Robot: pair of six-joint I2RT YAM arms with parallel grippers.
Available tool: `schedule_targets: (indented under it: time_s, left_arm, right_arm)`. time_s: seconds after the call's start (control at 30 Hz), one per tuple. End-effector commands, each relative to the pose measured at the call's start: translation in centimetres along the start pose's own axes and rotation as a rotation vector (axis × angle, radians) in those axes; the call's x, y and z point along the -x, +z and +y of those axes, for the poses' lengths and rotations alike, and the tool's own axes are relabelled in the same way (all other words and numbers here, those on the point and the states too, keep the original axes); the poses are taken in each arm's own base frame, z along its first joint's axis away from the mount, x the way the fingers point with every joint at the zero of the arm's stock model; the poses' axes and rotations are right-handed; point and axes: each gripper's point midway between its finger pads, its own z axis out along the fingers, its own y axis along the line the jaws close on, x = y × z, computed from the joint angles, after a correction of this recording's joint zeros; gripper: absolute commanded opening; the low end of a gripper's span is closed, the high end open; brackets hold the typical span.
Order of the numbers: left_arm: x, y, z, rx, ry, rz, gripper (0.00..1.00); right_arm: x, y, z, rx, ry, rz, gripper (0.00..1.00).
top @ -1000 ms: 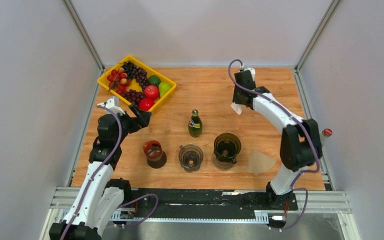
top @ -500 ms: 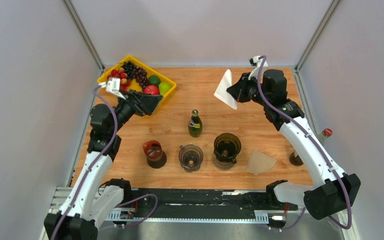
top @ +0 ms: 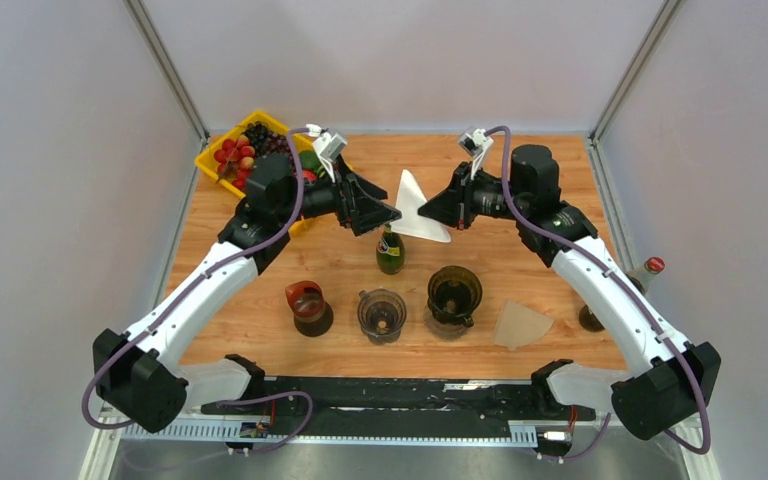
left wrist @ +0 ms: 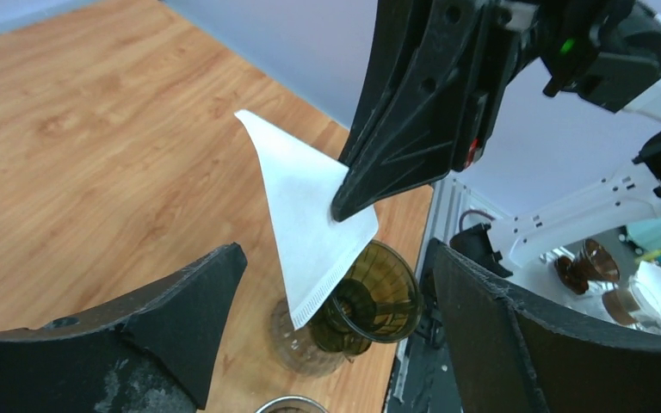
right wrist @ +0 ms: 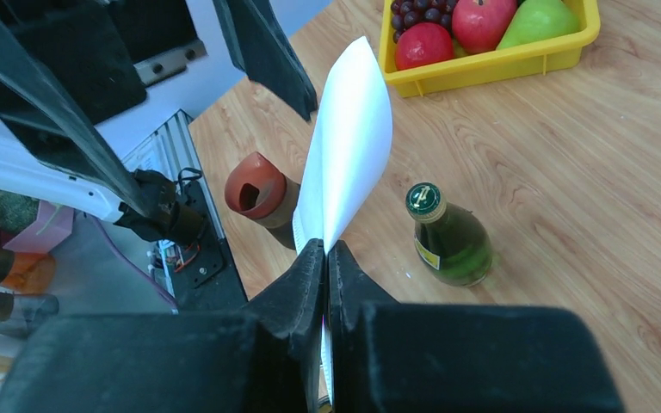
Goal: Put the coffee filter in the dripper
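My right gripper is shut on a white cone-shaped coffee filter and holds it in the air over the middle of the table; it also shows in the right wrist view and the left wrist view. My left gripper is open and empty, its fingers to either side of the filter, not touching it. The amber dripper stands on a glass server near the front; in the left wrist view the dripper lies below the filter.
A green bottle stands under the grippers. A brown-red cup and a glass grinder cup stand left of the dripper. A tan filter lies to its right. A yellow fruit tray sits at the back left.
My right gripper has swung left with the filter to the table's middle. My left arm has swung right from the fruit tray and now faces the filter, jaws open.
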Motion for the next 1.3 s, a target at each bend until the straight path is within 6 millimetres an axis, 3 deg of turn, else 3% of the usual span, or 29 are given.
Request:
schedule_targets:
  time_s: [0.0,0.2,0.4,0.47,0.5,0.53,0.6,0.77,0.83,0.97,1.07,1.13,1.27]
  left_arm:
    - [-1.6,1.3,-1.2,-0.097,0.027,0.066,0.86]
    - [-3.0,2.8,-1.1,-0.123,-0.022,0.085,0.75]
    - [-2.9,3.0,-1.7,-0.160,-0.041,0.067,0.36]
    - [-2.8,2.9,-1.9,-0.162,-0.041,0.055,0.18]
    - [-2.6,2.8,-2.0,-0.161,-0.038,0.050,0.06]
    - [-2.7,2.7,-2.0,-0.155,-0.040,0.053,0.03]
    - [-2.8,2.5,-1.9,-0.144,-0.016,0.058,0.00]
    - [-4.1,1.7,-1.8,-0.143,0.059,0.101,0.00]
    - [-4.3,1.5,-1.8,-0.149,0.095,0.112,0.00]
    - [-4.8,1.1,-2.5,-0.209,0.170,0.138,0.00]
    - [-5.5,0.6,-3.6,-0.293,0.218,0.165,0.00]
    - [-5.9,0.3,-4.0,-0.337,0.250,0.180,0.00]
    - [-6.2,0.0,-4.8,-0.413,0.308,0.189,0.02]
  right_arm:
    - [2.3,-0.1,1.2,0.031,-0.001,-0.073,0.07]
    - [2.4,0.0,1.9,0.055,0.019,-0.080,0.07]
    - [2.7,-0.3,1.8,0.035,0.031,-0.100,0.07]
    - [2.5,-0.3,2.0,0.037,0.037,-0.098,0.09]
    - [2.5,-0.4,1.9,0.031,0.041,-0.100,0.11]
    - [2.5,-0.4,1.7,0.019,0.043,-0.106,0.16]
    - [3.0,-0.8,0.8,-0.047,0.045,-0.139,0.27]
    - [4.2,-2.7,-1.8,-0.261,0.066,-0.254,0.82]
    - [4.4,-4.1,-3.1,-0.368,0.070,-0.307,0.98]
    - [3.7,-6.9,-5.7,-0.564,0.062,-0.382,1.00]
    - [2.7,-7.9,-6.6,-0.629,0.030,-0.379,1.00]
    - [2.1,-7.7,-6.6,-0.618,0.010,-0.354,1.00]
    - [0.7,-5.2,-4.7,-0.443,-0.043,-0.249,1.00]
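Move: The filter, still pinched in the right fingers, has its middle about 7 cm right of the open left hand, 1 cm back and 3 cm below; from the right hand it is 1 cm back, 1 cm to the left and level. The dripper on its glass mug stands roughly 14 cm right of the left hand, 6 cm back and 21 below. From the left hand, the green bottle is 5 cm ahead, 1 cm right, some 24 below. The filter is passed over: the left hand eases about 4 cm right and down to its near left corner and pinches it shut while the right hand keeps hold, rising 1 cm. The right fingers then open wide and back off some 8 cm right and slightly forward, turning about 35 degrees clockwise; the left draws back 3 cm and slightly down, turning clockwise, towards the dripper. ##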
